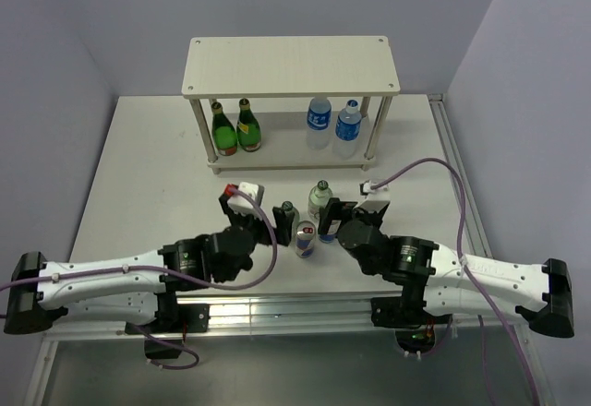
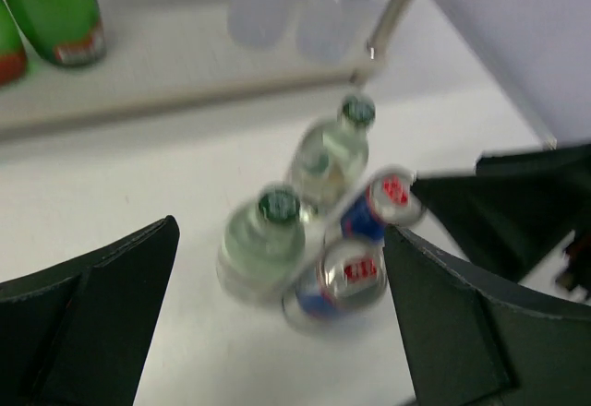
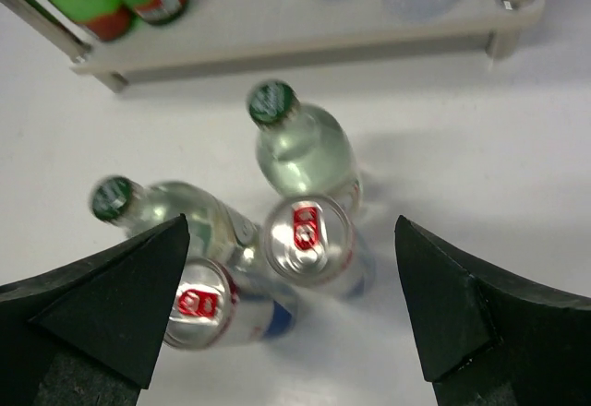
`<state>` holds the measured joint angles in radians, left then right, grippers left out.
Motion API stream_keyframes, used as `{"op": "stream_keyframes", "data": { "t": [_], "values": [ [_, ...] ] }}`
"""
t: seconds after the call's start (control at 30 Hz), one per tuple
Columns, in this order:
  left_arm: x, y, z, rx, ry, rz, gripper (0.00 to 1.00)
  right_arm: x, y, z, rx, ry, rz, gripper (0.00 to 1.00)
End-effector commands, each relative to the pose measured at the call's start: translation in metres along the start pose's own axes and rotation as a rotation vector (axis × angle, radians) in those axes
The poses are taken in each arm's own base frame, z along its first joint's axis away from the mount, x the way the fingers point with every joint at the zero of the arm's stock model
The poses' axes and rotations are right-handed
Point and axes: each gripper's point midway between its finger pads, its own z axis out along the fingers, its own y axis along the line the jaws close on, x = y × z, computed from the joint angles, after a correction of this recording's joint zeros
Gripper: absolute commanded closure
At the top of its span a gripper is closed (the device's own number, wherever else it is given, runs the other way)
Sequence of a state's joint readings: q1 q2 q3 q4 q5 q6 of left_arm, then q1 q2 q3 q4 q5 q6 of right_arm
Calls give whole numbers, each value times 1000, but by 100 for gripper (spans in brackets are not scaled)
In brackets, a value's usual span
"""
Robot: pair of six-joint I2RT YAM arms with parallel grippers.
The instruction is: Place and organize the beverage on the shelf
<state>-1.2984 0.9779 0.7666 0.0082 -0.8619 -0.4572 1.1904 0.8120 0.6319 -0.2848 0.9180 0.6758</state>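
Two clear green-capped bottles point(image 1: 286, 215) point(image 1: 320, 197) and two blue-silver-red cans point(image 1: 305, 240) point(image 1: 328, 231) stand clustered on the table in front of the shelf point(image 1: 291, 65). Two blue-capped water bottles point(image 1: 319, 116) point(image 1: 348, 125) stand on its lower board at the right. My left gripper point(image 1: 259, 214) is open and empty just left of the cluster; its view shows a bottle point(image 2: 266, 244) and a can point(image 2: 343, 279) between its fingers point(image 2: 92, 323). My right gripper point(image 1: 354, 217) is open and empty just right of it, with a can point(image 3: 309, 240) between its fingers point(image 3: 489, 323).
Two dark green bottles point(image 1: 223, 131) point(image 1: 247, 127) with yellow labels stand on the lower board at the left. The top board is bare. The shelf's silver legs point(image 1: 371, 138) stand behind the cluster. Grey walls close in the table on three sides.
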Motion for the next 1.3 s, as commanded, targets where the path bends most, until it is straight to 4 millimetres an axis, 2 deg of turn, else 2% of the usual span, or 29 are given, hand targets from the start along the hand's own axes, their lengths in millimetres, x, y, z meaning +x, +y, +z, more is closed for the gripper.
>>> {"op": "stream_keyframes", "data": {
  "t": [0.0,0.07,0.1,0.17,0.3,0.4,0.57,0.63,0.67,0.7,0.77,0.83,0.87,0.93,0.97,1.07,1.27],
  "values": [
    [41,0,-23,-9,83,-67,1,23,-31,-7,123,46,24,1],
    [61,-3,-29,-5,109,-54,1,33,-33,-7,136,73,54,1],
    [71,-13,-36,21,130,-64,1,38,-35,-7,141,85,47,1],
    [88,-20,-42,28,157,-29,1,47,-33,-6,148,108,50,1],
    [115,-35,-48,52,202,-27,1,59,-29,-4,151,132,39,1],
    [133,-47,-48,85,218,-50,1,65,-29,-3,156,140,28,1],
    [156,-51,-38,70,201,-11,1,66,-31,-3,156,135,29,1],
    [156,-52,-33,57,169,7,1,66,-33,-3,156,132,29,1],
    [166,-51,-30,49,171,40,1,67,-34,-4,151,133,29,1],
    [163,-56,-26,52,152,33,1,68,-34,-3,148,132,29,1],
    [173,-55,-18,36,152,62,1,70,-33,-3,142,136,32,1],
    [173,-57,-10,18,129,66,1,73,-34,-3,145,138,29,1],
    [180,-54,-6,-1,130,87,1,75,-35,-2,147,142,26,1],
    [180,-55,4,-6,114,80,1,78,-33,-1,142,145,28,1],
    [186,-52,8,-18,115,94,1,80,-34,-1,143,149,22,1],
    [187,-37,25,-91,87,107,1,82,-31,2,133,145,22,0],
    [184,-26,42,-114,60,83,2,91,-22,9,122,156,-7,0]
  ]
}}
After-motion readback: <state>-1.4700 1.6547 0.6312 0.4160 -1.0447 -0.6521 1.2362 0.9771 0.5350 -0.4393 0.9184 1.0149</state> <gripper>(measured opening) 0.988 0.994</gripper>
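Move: To the left hand's right by about 9 cm, barely farther out and 20 cm below, stands the near can. The left green-capped bottle is 5 cm left of that can and 5 cm farther out; the far can is 6 cm right of it and 4 cm out. From the right hand, the far can lies 4 cm ahead, 4 cm left, 14 cm down. The right green-capped bottle is 7 cm beyond the far can, 2 cm left; the near can is 2 cm back from the right hand, 10 cm left. Sinking some 20 cm in all, the left hand first draws back about 9 cm while easing right, then swings forward again at can height, some 6 cm, bringing its open fingers up to the near can. The right hand drops about 9 cm, a little back, tipping its fingers down some 10 degrees towards the far can, jaws still wide. ##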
